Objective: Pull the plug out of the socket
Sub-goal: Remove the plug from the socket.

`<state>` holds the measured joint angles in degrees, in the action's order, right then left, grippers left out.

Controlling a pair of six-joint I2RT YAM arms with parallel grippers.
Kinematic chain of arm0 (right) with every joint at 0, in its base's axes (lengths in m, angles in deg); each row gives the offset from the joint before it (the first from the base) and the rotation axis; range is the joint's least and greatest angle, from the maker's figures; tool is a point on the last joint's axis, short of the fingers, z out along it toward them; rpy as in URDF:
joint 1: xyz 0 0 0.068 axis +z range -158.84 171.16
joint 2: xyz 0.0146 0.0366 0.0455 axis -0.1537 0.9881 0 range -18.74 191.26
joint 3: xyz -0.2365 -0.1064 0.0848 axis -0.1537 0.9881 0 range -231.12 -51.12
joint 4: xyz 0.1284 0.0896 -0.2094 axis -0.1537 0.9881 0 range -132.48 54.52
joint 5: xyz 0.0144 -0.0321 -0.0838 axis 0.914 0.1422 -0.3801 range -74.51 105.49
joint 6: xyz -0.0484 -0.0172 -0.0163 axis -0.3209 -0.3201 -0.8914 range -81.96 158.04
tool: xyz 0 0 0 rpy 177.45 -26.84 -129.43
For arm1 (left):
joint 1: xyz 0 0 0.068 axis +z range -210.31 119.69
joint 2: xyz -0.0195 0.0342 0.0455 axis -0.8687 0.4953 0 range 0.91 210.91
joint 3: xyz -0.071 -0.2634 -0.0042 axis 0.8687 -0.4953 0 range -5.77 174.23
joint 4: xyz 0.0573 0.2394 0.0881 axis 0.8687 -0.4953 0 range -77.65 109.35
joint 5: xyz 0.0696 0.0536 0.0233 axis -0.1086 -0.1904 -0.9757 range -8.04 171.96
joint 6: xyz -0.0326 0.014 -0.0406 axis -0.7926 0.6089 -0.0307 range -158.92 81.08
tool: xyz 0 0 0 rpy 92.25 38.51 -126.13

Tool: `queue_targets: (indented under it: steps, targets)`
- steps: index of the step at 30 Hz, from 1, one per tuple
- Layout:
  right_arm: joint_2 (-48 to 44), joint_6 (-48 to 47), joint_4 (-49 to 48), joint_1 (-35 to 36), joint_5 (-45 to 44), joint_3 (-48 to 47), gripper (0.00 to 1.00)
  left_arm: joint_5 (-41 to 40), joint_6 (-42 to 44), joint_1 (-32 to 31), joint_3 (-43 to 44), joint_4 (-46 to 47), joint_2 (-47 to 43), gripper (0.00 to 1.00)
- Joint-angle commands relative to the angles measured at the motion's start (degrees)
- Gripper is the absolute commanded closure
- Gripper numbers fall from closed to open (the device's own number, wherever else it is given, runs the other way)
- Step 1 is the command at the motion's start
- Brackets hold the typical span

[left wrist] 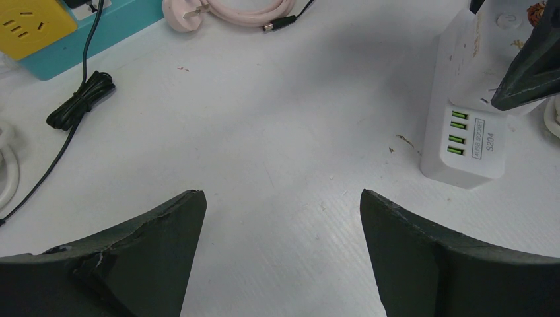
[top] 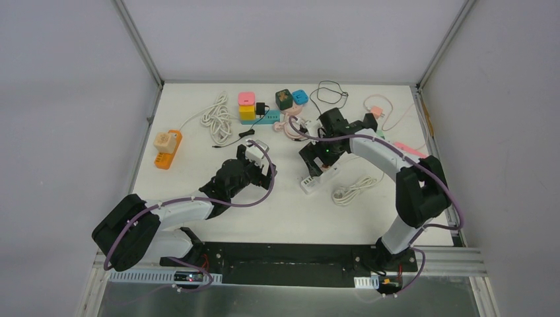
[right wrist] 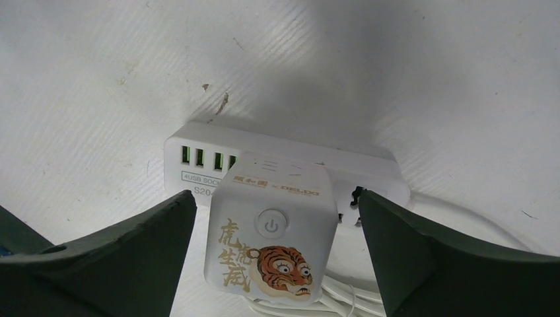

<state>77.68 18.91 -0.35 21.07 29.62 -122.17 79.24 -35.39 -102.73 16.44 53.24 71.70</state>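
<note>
A white cube plug point(right wrist: 271, 231) with a tiger picture and a power button stands in the white socket strip point(right wrist: 284, 142), which has green USB ports. My right gripper point(right wrist: 276, 197) hangs open right over it. One finger is on each side of the cube, and neither touches it. In the top view this gripper point(top: 323, 158) covers the cube on the strip point(top: 313, 181). My left gripper point(left wrist: 282, 193) is open over bare table, with the strip point(left wrist: 470, 142) ahead to its right. In the top view the left gripper point(top: 261, 158) is left of the strip.
A teal strip point(top: 267, 119) with yellow and pink cubes lies at the back. An orange strip point(top: 165, 153) is at the left. A coiled white cable point(top: 218, 115), a pink cable point(top: 290, 124) and a black cable point(top: 330, 92) are nearby. The white strip's cord point(top: 353, 190) coils to its right.
</note>
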Motion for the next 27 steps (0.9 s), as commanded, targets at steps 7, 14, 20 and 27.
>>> queue_targets:
  steps: [7,14,20,27]
  targets:
    - [2.1,0.4,1.6,0.9,-3.2,-2.9,0.27,-0.5,0.5,-0.4,-0.6,2.8,-1.5,0.10]
    - [1.5,0.5,1.1,0.9,-1.6,-2.9,0.65,3.5,2.1,-0.4,1.2,0.2,-1.4,0.10]
    - [1.3,0.4,0.7,0.2,1.5,-2.1,1.00,15.7,-0.9,-3.0,2.9,9.1,4.0,0.10]
    - [-4.4,0.3,-4.2,-2.7,6.6,3.9,1.00,13.4,-13.6,-7.8,-0.1,27.7,15.9,0.10]
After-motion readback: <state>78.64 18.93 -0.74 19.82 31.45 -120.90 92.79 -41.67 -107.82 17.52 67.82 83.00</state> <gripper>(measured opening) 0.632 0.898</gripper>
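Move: The plug, a white cube, sits upright on the white socket, about 2 cm below the right hand and between its open fingers; the socket's middle is some 6 cm below that hand, 2 cm back and 1 cm left. The white cord coil lies about 9 cm right, 6 cm back and 7 cm below. From the left hand, the socket's middle is roughly 17 cm right, 4 cm back and 9 cm lower, with the plug about 19 cm right, 2 cm back and 5 cm lower. The right hand sinks about 1 cm over the plug while its fingers close from wide open until they stall on the cube's two sides, then it keeps that pinch almost without moving. Once the grip is set, the left hand starts out with fingers still wide open, going some 7 cm to the right and 3.5 cm back towards the USB end of the socket, staying roughly level and turning about 15 degrees clockwise, without touching it yet. ##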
